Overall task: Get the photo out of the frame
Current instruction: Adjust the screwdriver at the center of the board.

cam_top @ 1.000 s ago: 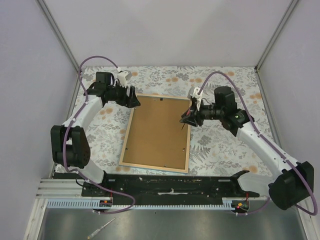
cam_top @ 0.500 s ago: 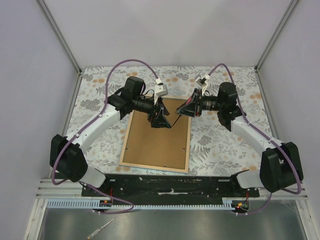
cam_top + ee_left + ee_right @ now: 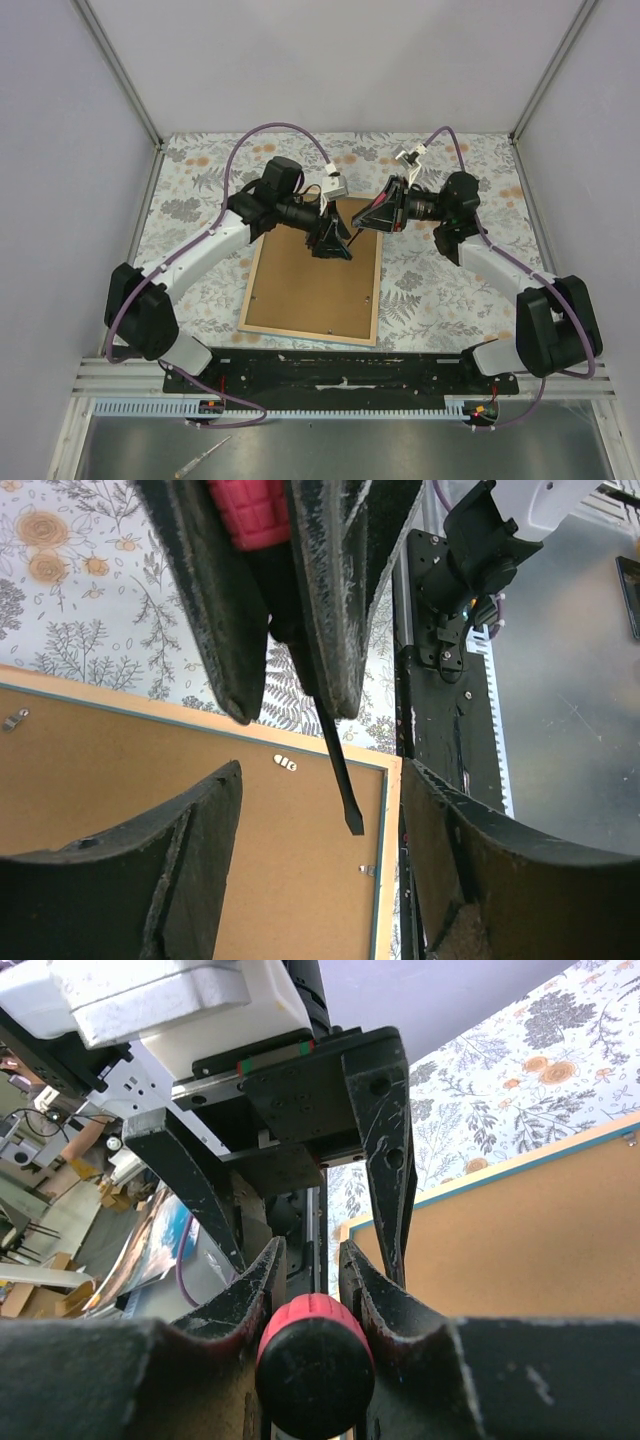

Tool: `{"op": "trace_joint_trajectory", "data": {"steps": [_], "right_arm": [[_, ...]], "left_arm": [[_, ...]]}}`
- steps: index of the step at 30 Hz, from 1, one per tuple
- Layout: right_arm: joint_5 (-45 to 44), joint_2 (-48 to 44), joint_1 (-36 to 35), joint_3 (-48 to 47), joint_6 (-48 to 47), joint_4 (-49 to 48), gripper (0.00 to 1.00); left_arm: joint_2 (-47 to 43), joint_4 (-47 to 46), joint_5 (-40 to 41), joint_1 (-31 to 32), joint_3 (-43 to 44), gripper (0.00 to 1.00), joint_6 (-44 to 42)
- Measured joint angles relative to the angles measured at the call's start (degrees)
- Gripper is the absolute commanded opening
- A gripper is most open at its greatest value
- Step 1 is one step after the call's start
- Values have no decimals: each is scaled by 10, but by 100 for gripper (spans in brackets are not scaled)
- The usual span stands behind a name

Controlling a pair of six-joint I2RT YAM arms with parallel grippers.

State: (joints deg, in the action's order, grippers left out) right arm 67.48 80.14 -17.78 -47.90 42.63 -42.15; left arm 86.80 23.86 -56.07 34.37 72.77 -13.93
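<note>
The frame [image 3: 375,290] lies face down on the floral table cover, its light wood back up. Of the photo [image 3: 312,275] only the brown board back shows; the print is hidden. My right gripper [image 3: 376,218] is shut on a red-handled screwdriver [image 3: 315,1360] above the frame's far right part. The black blade [image 3: 338,770] points down at the board [image 3: 130,780], its tip high above it. My left gripper [image 3: 322,770] stands open around the blade's lower end, touching nothing, facing the right gripper's fingers [image 3: 225,610].
Small metal clips [image 3: 285,763] sit along the frame's inner edge [image 3: 381,830]. The black base rail [image 3: 340,372] runs along the near edge. A second screwdriver [image 3: 200,462] lies on the metal shelf below. Grey walls close in on the left, far and right sides.
My left arm swung from the frame's far left corner in over the board to meet the screwdriver. My right gripper lifted and moved toward the far edge, still holding the screwdriver.
</note>
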Motion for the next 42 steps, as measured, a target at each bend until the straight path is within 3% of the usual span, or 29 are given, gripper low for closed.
{"op": "trace_joint_trajectory", "data": {"steps": [3,5,6,8,11,15,18,23,25,31,33,37,42], "right_arm": [[0,7,0,7,24,-30,0],[0,13,0,12,37,-45,0],[0,15,0,14,42,-49,0],[3,16,0,16,42,-53,0],[10,16,-1,13,2,-32,19],[24,16,-2,-40,-126,143,32],[28,16,-3,-79,-224,279,33],[37,18,-6,-100,-288,380,33],[39,22,-9,-106,-305,408,29],[35,24,-20,-114,-344,457,4],[33,24,-23,-116,-353,468,0],[32,25,-26,-127,-380,499,18],[33,32,-28,-144,-419,538,29]], "left_arm": [[6,-3,0,9,0,49,4],[11,-3,0,14,0,9,9],[14,-3,0,16,0,2,11],[18,-3,4,19,0,2,21],[20,2,14,16,0,2,30],[20,11,40,16,-1,2,27],[20,16,50,16,-1,2,20],[21,38,60,22,-1,2,3],[22,47,66,26,-1,2,-3],[24,67,77,34,-1,2,-8],[24,72,78,35,-1,2,-10],[24,75,79,37,-1,2,-12],[24,75,81,37,-1,2,-16]]}}
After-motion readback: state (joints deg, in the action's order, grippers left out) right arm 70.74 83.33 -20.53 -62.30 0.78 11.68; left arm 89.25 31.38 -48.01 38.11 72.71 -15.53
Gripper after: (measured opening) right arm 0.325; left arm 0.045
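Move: The screwdriver's shaft, its handle held in my right fingers, comes to my open left fingers: its middle is about 4 cm right, 3 cm ahead and 3 cm above my left hand, and some 4 cm left, 3 cm back and 2 cm below my right. From my left hand the photo frame's middle lies about 9 cm left, 1 cm back, 20 cm down, and its right-edge clip about 10 cm right, 12 cm back, equally low. My left fingers shut on the screwdriver's shaft near its tip, while my right hand keeps the handle. Then I bring both hands down together over the frame, about 4 to 5 cm and slightly back, both sets of fingertips dipping some 10 to 15 degrees; my right grip eases briefly midway and tightens again, hardly opening. ##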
